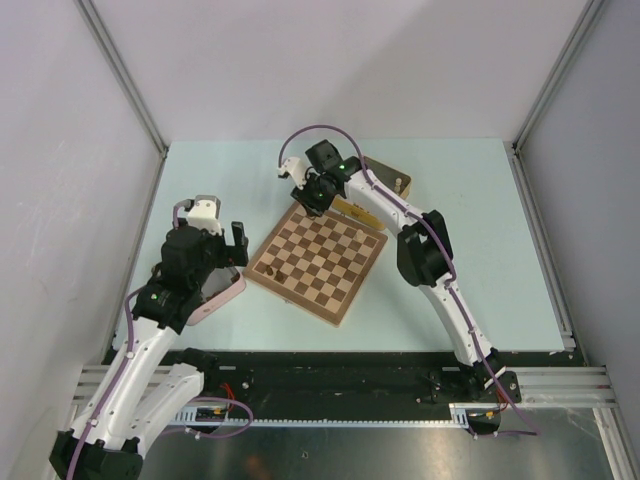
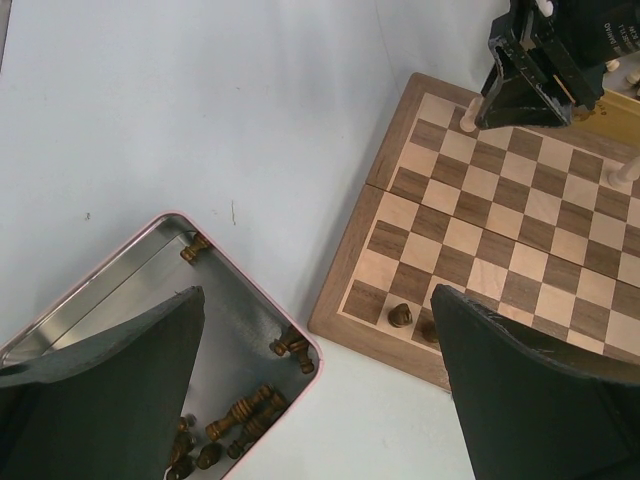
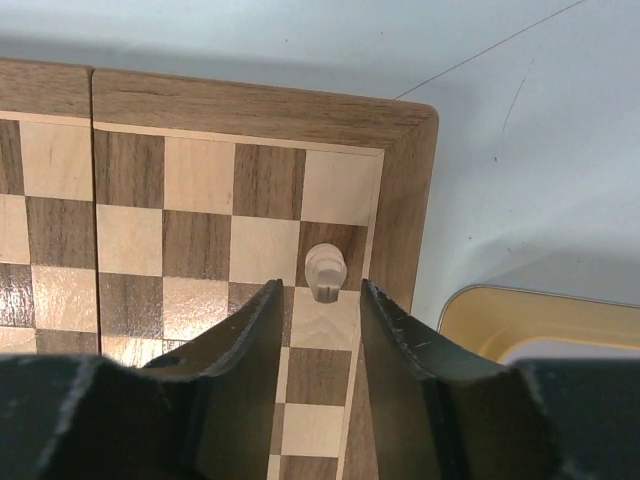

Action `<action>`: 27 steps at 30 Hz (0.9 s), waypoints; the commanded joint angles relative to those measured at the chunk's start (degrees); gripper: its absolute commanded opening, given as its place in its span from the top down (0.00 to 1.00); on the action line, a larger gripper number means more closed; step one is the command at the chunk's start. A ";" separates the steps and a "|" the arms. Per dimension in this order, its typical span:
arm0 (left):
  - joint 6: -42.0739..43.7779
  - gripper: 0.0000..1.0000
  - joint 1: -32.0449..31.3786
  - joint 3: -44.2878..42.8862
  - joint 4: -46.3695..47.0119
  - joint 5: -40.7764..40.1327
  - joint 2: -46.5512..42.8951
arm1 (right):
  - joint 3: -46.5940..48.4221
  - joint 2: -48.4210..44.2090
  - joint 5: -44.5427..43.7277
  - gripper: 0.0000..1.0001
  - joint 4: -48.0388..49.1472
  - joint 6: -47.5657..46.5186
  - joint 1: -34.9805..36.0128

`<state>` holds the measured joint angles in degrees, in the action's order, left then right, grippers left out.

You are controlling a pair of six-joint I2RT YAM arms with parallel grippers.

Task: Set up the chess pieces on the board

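The board [image 1: 315, 262] lies in the middle of the table. My right gripper [image 3: 317, 290] hangs over the board's far corner [image 1: 313, 195], open. A pale chess piece [image 3: 325, 270] stands upright on an edge square just beyond its fingertips, untouched. The left wrist view shows that piece [image 2: 468, 118] beside the right gripper [image 2: 525, 95], and a second pale piece [image 2: 622, 172] further along the edge. Two dark pieces [image 2: 400, 314] stand on the board's near-left corner [image 1: 275, 270]. My left gripper [image 2: 316, 292] is wide open and empty above the pink tin's edge [image 1: 236, 245].
The pink tin [image 2: 120, 275] left of the board holds several dark pieces [image 2: 240, 410] lying loose. A yellow tin [image 3: 520, 320] sits right behind the board's far corner [image 1: 355, 212]. Grey walls enclose the pale blue table.
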<state>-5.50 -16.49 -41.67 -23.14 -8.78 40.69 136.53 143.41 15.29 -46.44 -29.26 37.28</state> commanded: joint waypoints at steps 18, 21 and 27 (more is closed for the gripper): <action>1.54 0.00 1.20 0.80 2.74 0.51 -2.81 | -9.32 -21.94 7.73 0.22 0.38 5.08 -4.66; 1.45 0.00 1.29 0.80 2.75 0.78 -2.81 | -18.88 -28.33 13.00 0.18 2.56 6.13 -7.74; 0.58 0.00 2.16 1.06 3.27 2.35 -1.67 | -38.24 -42.14 21.62 0.16 9.94 8.78 -13.54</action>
<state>-5.52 -15.46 -40.97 -22.09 -8.34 38.61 107.20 108.53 29.17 -41.41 -22.98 26.30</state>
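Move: The released light piece stands on the board between the right hand's opening fingers, about 1 cm below. The light pieces in the yellow box lie roughly 16 cm to the right, 2 cm farther out and 2 cm lower; the other standing light piece is some 12 cm right and 6 cm back of the hand. From the left hand, the box's pieces lie about 18 cm ahead, 33 cm right and 16 cm lower. Fingers opening wide, the right hand lifts about 15 cm off the piece, then swings 10 cm right and back. ##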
